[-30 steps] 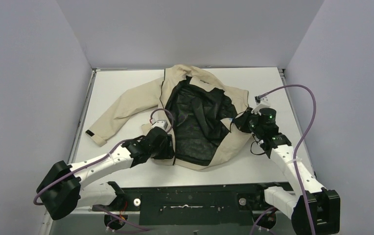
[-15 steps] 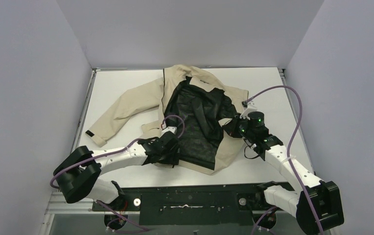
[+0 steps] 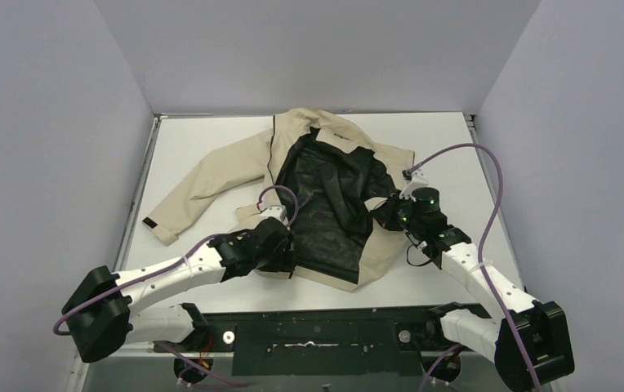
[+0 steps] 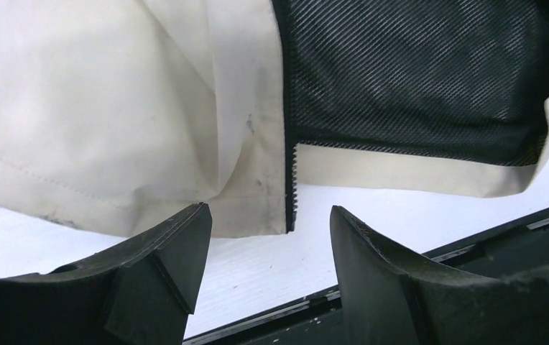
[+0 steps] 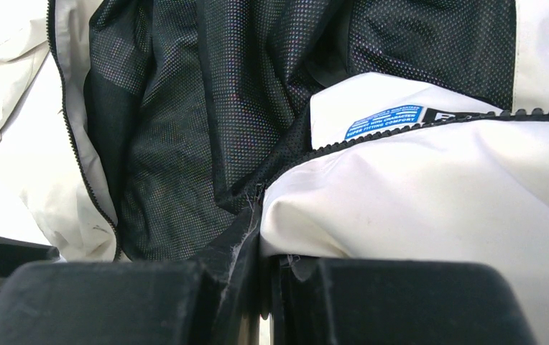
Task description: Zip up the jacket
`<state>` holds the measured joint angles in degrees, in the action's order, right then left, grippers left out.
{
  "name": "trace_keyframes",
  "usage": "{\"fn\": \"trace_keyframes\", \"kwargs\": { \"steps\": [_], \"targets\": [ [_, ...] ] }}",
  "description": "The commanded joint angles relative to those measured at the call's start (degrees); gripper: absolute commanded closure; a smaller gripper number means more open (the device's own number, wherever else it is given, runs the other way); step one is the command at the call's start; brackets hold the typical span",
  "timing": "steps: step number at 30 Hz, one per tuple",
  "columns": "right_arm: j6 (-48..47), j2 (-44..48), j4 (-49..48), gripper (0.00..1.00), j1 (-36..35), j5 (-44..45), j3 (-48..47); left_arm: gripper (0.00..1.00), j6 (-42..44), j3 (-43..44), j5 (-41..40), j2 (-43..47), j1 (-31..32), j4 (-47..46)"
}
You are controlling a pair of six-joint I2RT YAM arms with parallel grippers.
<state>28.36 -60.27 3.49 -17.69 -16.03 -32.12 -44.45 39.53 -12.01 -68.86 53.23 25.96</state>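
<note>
The jacket (image 3: pixel 227 167) lies open on the white table (image 3: pixel 186 135), its beige shell outward and its black mesh lining (image 3: pixel 329 208) facing up. My left gripper (image 3: pixel 286 251) hovers at the left front panel's bottom hem, open and holding nothing. In the left wrist view the lower end of the dark zipper (image 4: pixel 290 205) hangs just beyond the gap between the fingers of the left gripper (image 4: pixel 269 219). My right gripper (image 3: pixel 384 214) is shut on the right front panel's edge. The right wrist view shows beige cloth and lining pinched in the right gripper (image 5: pixel 264 267), with zipper teeth (image 5: pixel 466 118) running off to the right.
A long sleeve with a black cuff tab (image 3: pixel 156 229) stretches toward the table's left side. A black rail (image 3: pixel 325 327) runs along the near edge, just below the hem. Grey walls close in on both sides. A blue label (image 5: pixel 386 121) sits inside the right panel.
My right gripper has pulled the right front panel leftward, folding it over the lining, then stayed put. My left arm shifted slightly along the bottom hem.
</note>
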Motion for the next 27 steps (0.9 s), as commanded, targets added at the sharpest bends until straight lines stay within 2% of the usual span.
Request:
{"fn": "trace_keyframes", "kwargs": {
  "steps": [1, 7, 27],
  "targets": [
    [-0.1, 0.4, -2.6, 1.0, -0.5, 1.0, -0.3, 0.39, -1.3, 2.2, -1.1, -0.4, 0.3, 4.3],
    [-0.5, 0.5, -2.0, 1.0, -0.7, 1.5, -0.4, 0.39, -1.7, 1.4, -2.5, -2.2, 0.4, 5.5],
    [-0.6, 1.9, -1.5, 1.0, -1.0, 2.7, 0.6, 0.42, -0.4, 0.3, -2.9, -11.6, 0.3, -0.1]
  ]
}}
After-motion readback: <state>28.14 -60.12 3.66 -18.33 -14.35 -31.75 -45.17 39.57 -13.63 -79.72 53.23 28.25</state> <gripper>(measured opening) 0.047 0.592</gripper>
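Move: The hem of the jacket's left front, just beside the zipper's lower end, lies some 6 cm below the left hand's open fingers, about 2 cm back and 1 cm to the left. The zipper end itself is at the same depth, about 2 cm back and 2 cm to the right; the middle of the black lining is some 12 cm ahead and 12 cm right. From the right hand that hem is roughly 14 cm back, 27 cm left and 11 cm lower. The left hand, fingers still spread, first slants back, left and down by a couple of centimetres, then sinks straight on to the hem of the left front, some 5 cm down in all, tipping its fingers about 10 degrees steeper so that they come down on either side of a stretch of beige hem, the right-hand finger touching the cloth at the zipper's lower end. The right hand stays in place and keeps its pinch on the zip edge of the other front. ##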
